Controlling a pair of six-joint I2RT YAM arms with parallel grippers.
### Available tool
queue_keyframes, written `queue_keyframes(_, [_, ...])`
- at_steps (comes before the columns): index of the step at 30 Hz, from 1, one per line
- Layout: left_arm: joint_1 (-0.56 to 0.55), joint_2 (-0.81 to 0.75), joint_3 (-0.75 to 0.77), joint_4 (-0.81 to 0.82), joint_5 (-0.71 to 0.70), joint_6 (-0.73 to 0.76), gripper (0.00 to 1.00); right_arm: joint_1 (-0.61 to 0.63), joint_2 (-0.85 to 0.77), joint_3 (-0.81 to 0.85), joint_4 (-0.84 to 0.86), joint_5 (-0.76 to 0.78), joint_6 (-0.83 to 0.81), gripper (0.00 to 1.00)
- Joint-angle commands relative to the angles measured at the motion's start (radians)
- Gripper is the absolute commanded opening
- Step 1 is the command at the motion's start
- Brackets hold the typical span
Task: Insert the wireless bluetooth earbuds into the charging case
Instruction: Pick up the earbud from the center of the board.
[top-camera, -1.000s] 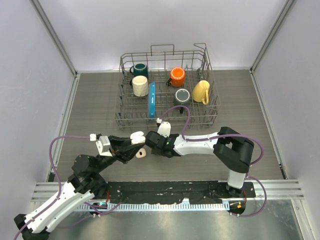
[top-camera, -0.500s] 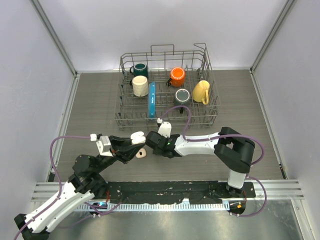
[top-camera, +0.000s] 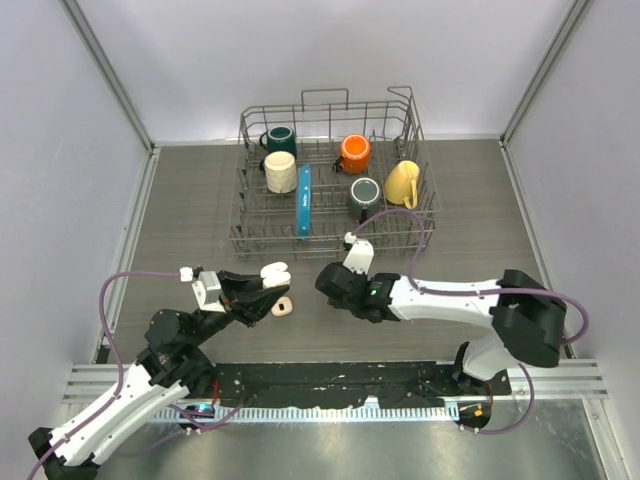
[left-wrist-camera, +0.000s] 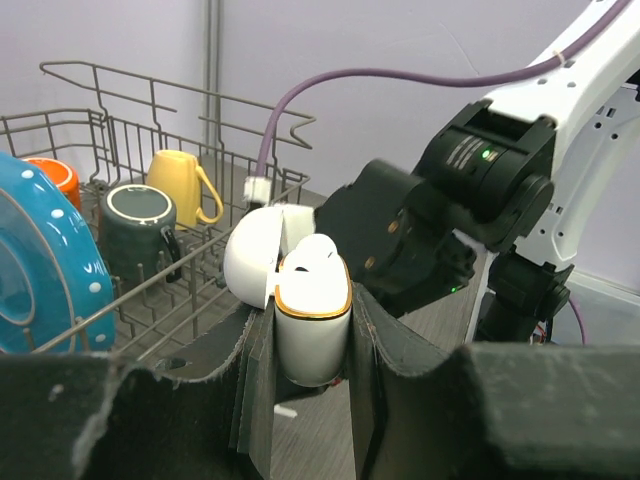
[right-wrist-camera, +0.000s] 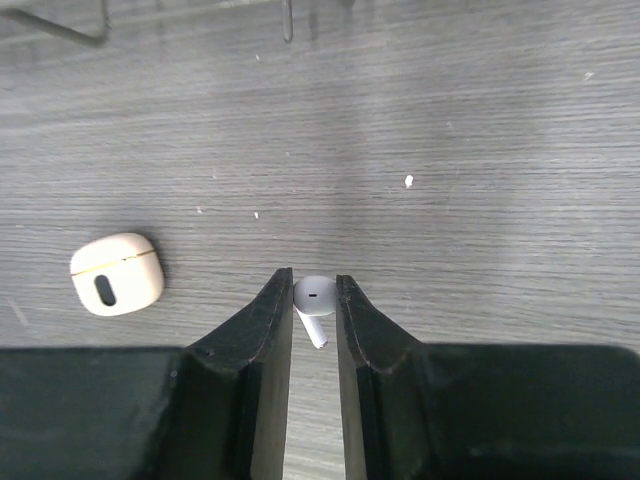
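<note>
My left gripper (left-wrist-camera: 312, 335) is shut on a white charging case (left-wrist-camera: 312, 345) with a gold rim, held upright off the table. Its lid (left-wrist-camera: 252, 252) is hinged open to the left, and a rounded white shape fills its mouth. From above, the case (top-camera: 274, 271) sits at the tip of the left gripper (top-camera: 266, 290). My right gripper (right-wrist-camera: 314, 287) is shut on a white stemmed earbud (right-wrist-camera: 316, 297), pinched by its head with the stem pointing back toward the wrist, over bare table. The right gripper (top-camera: 330, 284) hangs a short way right of the case.
A closed pale pink-beige case (right-wrist-camera: 117, 273) lies on the table between the two grippers (top-camera: 283, 307). At the back stands a wire dish rack (top-camera: 330, 232) holding several mugs and a blue plate (top-camera: 304, 198). Grey walls close in the left, right and far sides.
The right arm has pulled back to the right, away from the held case. Its jaws have closed over the last second and now pinch the white earbud. The left arm stays put.
</note>
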Motion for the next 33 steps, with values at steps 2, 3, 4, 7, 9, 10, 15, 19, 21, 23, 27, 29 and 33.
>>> queue_keyframes(2, [0.002,0.003,0.002,0.059,-0.016,-0.012,0.0,-0.003,-0.149,-0.027,-0.014,0.118,0.038,0.02])
queue_keyframes(3, [0.001,0.005,0.002,0.059,-0.017,-0.014,0.0,-0.003,-0.163,-0.027,-0.022,0.126,0.04,0.01])
queue_keyframes(4, [0.001,0.002,0.001,0.061,-0.017,-0.014,0.0,-0.004,-0.174,-0.027,-0.026,0.136,0.043,0.01])
queue_keyframes(7, [0.002,-0.001,-0.001,0.059,-0.019,-0.015,0.0,-0.004,-0.221,-0.021,-0.046,0.153,0.046,0.01])
queue_keyframes(9, [0.001,-0.006,-0.004,0.059,-0.024,-0.015,0.0,-0.004,-0.252,-0.02,-0.058,0.169,0.046,0.01])
queue_keyframes(10, [0.001,-0.008,-0.004,0.061,-0.024,-0.015,0.0,-0.004,-0.26,-0.017,-0.06,0.173,0.048,0.01])
queue_keyframes(15, [0.001,-0.014,-0.007,0.061,-0.028,-0.015,0.0,-0.004,-0.316,-0.009,-0.077,0.199,0.048,0.01])
queue_keyframes(19, [0.001,-0.008,-0.007,0.063,-0.028,-0.014,0.0,-0.003,-0.364,0.014,-0.095,0.218,0.04,0.01])
queue_keyframes(21, [0.001,-0.008,-0.009,0.064,-0.03,-0.014,0.0,-0.004,-0.376,0.023,-0.112,0.228,0.034,0.01])
queue_keyframes(23, [0.001,-0.008,-0.01,0.067,-0.033,-0.014,0.0,-0.004,-0.39,0.04,-0.123,0.233,0.031,0.01])
queue_keyframes(27, [0.001,-0.003,-0.013,0.076,-0.034,-0.015,0.0,-0.004,-0.412,0.06,-0.124,0.238,0.02,0.01])
queue_keyframes(29, [0.002,-0.001,-0.016,0.079,-0.036,-0.015,0.0,-0.004,-0.422,0.066,-0.121,0.239,0.014,0.01])
queue_keyframes(33, [0.002,0.0,-0.019,0.086,-0.034,-0.015,0.0,-0.003,-0.439,0.071,-0.111,0.239,0.012,0.01])
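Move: Some 10 cm to the left of the right hand, about 3 cm nearer the base and roughly 21 cm higher, is the open charging case for the pinched earbud. The second case lies on the table about 12 cm to the hand's left, level with it fore and aft and 4 cm lower; the rack's front edge runs about 13 cm straight ahead, at about the hand's height. For the left hand, the open case is right at its fingertips. Climbing about 13 cm from just above the table towards the height of the open case, the right hand keeps the earbud pinched between its fingertips and swings some 4 cm to the right, off to the side of both cases. Its wrist tilts the fingers up and rolls its left side higher, each about 15 degrees. The left hand holds the open case still. ##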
